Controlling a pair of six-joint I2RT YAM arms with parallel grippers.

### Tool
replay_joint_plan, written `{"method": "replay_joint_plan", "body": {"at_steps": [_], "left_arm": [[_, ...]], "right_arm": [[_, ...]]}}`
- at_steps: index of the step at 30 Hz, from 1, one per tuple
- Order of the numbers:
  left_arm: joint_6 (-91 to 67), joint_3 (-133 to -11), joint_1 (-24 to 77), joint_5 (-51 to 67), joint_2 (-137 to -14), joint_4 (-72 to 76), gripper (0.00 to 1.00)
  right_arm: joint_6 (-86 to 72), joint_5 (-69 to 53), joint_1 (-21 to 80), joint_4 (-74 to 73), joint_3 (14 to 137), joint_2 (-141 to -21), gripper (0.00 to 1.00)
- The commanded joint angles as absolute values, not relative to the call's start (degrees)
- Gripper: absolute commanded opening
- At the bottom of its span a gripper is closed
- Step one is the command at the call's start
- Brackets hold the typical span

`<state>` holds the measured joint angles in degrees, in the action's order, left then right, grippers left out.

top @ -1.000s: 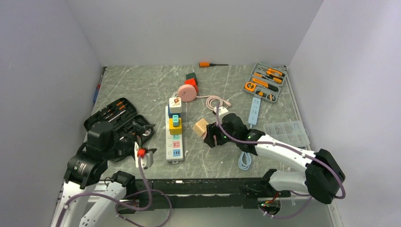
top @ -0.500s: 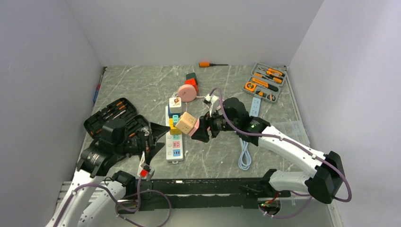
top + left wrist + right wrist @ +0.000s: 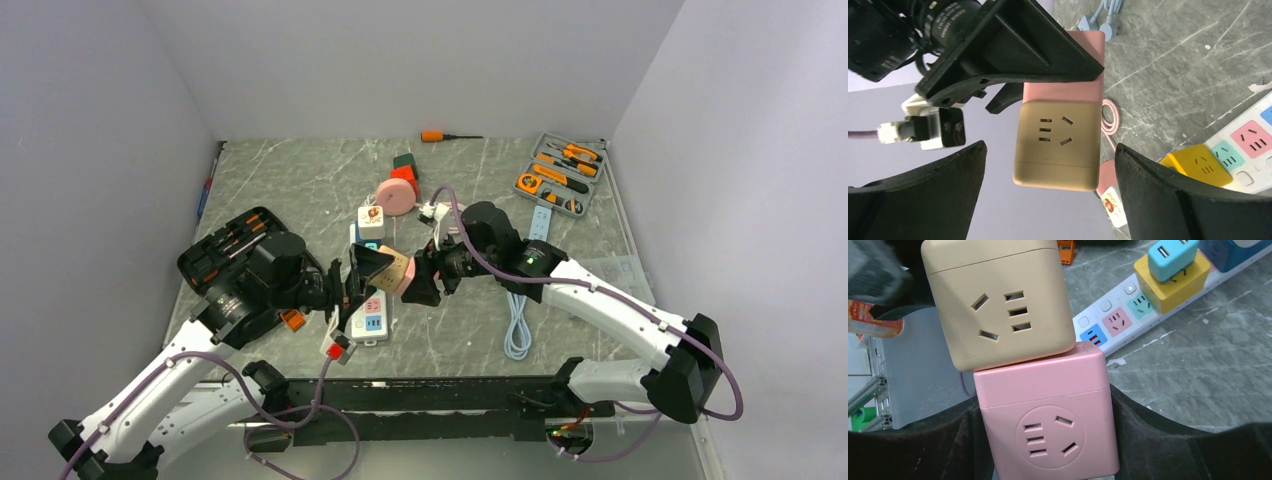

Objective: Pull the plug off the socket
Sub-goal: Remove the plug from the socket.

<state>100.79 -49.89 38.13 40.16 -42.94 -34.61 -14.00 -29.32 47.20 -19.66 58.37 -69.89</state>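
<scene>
A tan cube plug (image 3: 998, 305) sits joined on top of a pink cube socket (image 3: 1048, 430). My right gripper (image 3: 1045, 405) is shut on the pink cube's two sides and holds the pair in the air above the white power strip (image 3: 368, 310). In the top view the tan cube (image 3: 393, 268) points toward my left gripper (image 3: 365, 275). In the left wrist view my left gripper (image 3: 1048, 150) stands wide open, its fingers on either side of the tan cube (image 3: 1058, 145) with gaps on both sides. The pink cube (image 3: 1068, 92) shows behind it.
On the power strip (image 3: 1128, 315) stand a yellow adapter (image 3: 1173, 282) with a blue one (image 3: 1170, 255) on it, and a white adapter (image 3: 371, 222) at its far end. A black tool case (image 3: 235, 240) lies left, a blue cable (image 3: 517, 335) right, a grey tool tray (image 3: 560, 172) back right.
My right arm carried the stacked cubes left, over the power strip. My left arm swung in from the left, and its open fingers now flank the tan cube.
</scene>
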Motion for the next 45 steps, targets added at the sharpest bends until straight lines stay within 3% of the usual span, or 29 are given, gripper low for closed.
{"method": "replay_joint_plan", "body": {"at_steps": [1,10,18,24,30,38,45], "left_arm": [[100.26,-52.73,39.71,37.08,-44.56,-33.59,0.99],[101.63,-54.01,41.7,35.26,-46.59,-33.99,0.99],[101.12,-54.62,45.17,32.34,-46.78,-35.34,0.83],[103.42,-54.22,47.11,30.73,-46.42,-37.34,0.62],[101.88,-52.86,48.12,29.57,-45.27,-34.23,0.19],[101.08,-50.69,48.17,26.74,-43.4,-32.19,0.0],[101.3,-51.98,48.18,24.06,-43.84,-35.43,0.0]], "right_arm": [[-11.99,-31.68,48.66,-18.41,63.23,-69.78,0.05],[-11.53,-33.21,51.27,-18.98,64.5,-70.05,0.0],[-10.84,-36.01,51.52,-18.91,64.64,-71.08,0.0],[-10.18,-36.56,51.55,-18.72,64.71,-71.86,0.0],[-10.76,-36.4,51.51,-17.47,63.27,-71.33,0.0],[-12.32,-34.81,51.33,-16.42,59.41,-68.51,0.0],[-13.27,-33.23,51.33,-18.25,55.26,-64.07,0.0]]}}
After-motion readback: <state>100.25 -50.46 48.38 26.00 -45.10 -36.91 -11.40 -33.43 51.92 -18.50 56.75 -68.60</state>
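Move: The tan plug sits about 4 cm ahead of the open left hand, 2 cm to its right and 2 cm below. The pink socket it is plugged into, in the right hand's grip, is about 2 cm ahead of the left hand, 6 cm right and 4 cm lower. On the table, some 20 cm down, the power strip's middle lies 5 cm ahead and 3 cm left, its yellow plug 10 cm ahead and 3 cm left. From the right hand the tan plug is 4 cm left, 2 cm ahead and 2 cm up. The left fingers close on the sides of the tan plug and pinch it. The right hand, still gripping the pink socket, draws back about 4 cm and slightly left, turning some 10 degrees counter-clockwise, bringing the plug between them. The left hand edges right, sinks about 2 cm as it rolls slightly, then holds its grip. ##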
